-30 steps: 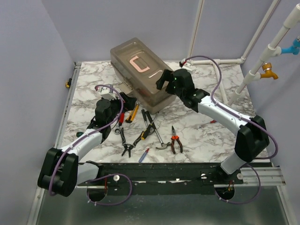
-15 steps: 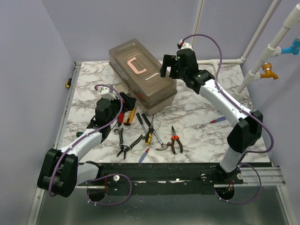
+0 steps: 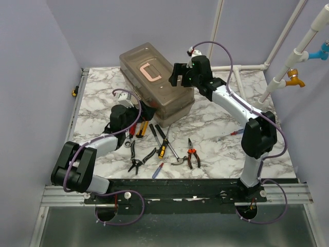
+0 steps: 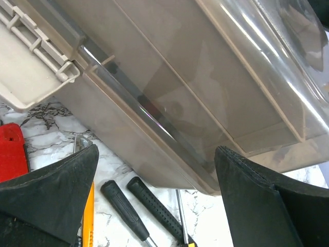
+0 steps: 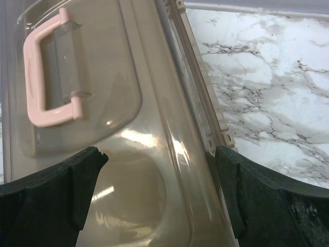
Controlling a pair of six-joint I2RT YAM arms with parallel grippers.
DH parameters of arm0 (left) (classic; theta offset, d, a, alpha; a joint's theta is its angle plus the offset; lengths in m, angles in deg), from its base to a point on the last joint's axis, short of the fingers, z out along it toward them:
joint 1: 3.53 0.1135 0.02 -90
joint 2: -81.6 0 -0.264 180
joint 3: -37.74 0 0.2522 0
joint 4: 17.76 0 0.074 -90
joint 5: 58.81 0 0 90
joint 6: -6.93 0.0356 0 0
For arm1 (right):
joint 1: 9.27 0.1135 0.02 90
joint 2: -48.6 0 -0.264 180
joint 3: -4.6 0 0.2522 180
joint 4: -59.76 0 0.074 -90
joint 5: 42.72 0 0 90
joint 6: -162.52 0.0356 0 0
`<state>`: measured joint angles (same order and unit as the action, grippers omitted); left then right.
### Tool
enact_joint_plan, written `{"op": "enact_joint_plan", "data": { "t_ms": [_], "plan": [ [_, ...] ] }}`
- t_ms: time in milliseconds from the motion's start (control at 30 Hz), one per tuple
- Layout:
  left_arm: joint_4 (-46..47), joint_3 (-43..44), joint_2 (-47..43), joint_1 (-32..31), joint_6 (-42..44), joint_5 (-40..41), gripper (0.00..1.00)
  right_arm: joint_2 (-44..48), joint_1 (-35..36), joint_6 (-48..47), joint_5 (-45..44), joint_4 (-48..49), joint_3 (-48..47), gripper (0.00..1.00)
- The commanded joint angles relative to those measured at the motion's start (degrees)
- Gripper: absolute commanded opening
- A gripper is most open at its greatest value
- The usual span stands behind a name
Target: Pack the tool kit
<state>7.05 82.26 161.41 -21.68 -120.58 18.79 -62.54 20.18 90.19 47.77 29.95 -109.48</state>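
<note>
The tool kit's beige-grey toolbox (image 3: 164,98) stands closed at the back middle, its smoky lid (image 5: 128,154) bearing a pink handle (image 3: 150,71). My right gripper (image 3: 177,77) hovers open over the lid's right edge, the handle (image 5: 49,77) to its left. My left gripper (image 3: 145,110) is open, close against the box's front wall (image 4: 180,92), near a beige latch (image 4: 31,56). Nothing is held. Loose tools lie in front: a red cutter (image 3: 132,129), orange-handled pliers (image 3: 193,153), black pliers (image 3: 138,162), and black-handled tools (image 4: 123,208).
A yellow-handled knife (image 3: 145,125) lies beside the red cutter (image 4: 10,154). One small screwdriver (image 3: 158,170) lies near the front edge, another (image 3: 234,133) under the right arm. White pipes (image 3: 288,56) stand at the back right. Walls close in at the left and rear.
The right gripper has moved slightly back and left over the right end of the box's lid. The box has shifted slightly left. The left gripper has pushed closer to the box's front.
</note>
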Motion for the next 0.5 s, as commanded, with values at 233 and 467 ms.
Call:
{"op": "enact_joint_plan", "data": {
  "t_ms": [233,467],
  "plan": [
    [-13.62,21.57,9.81,-0.08,3.43,-2.1,0.98,-4.9,1.31,1.35,14.49,-6.71,5.03,0.98],
    [-22.6,31.01,13.26,5.21,-0.03,-2.26,0.98,-7.93,6.19,5.41,16.4,-3.62,1.96,0.96]
  ]
}}
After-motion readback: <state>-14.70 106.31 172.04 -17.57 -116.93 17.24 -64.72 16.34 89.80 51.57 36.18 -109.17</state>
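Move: The toolbox's middle lies about 14 cm ahead of the left hand, 3 cm to its right and 4 cm lower, with its front latch some 8 cm ahead and 4 cm left. Down on the table, the orange cutter is roughly 5 cm back and 3 cm left. From the right hand the box's middle is about 8 cm left, 1 cm ahead and 10 cm below, its pink handle 10 cm left and 3 cm ahead. Its open fingers against the toolbox's front near the closest corner, the left hand dips slightly, then runs about 7 cm forward and rises a little, working along the front towards the latch. The open right hand stays astride the rear hinge edge at the box's right end, easing back and right first, then pressing about 4 cm forward. ##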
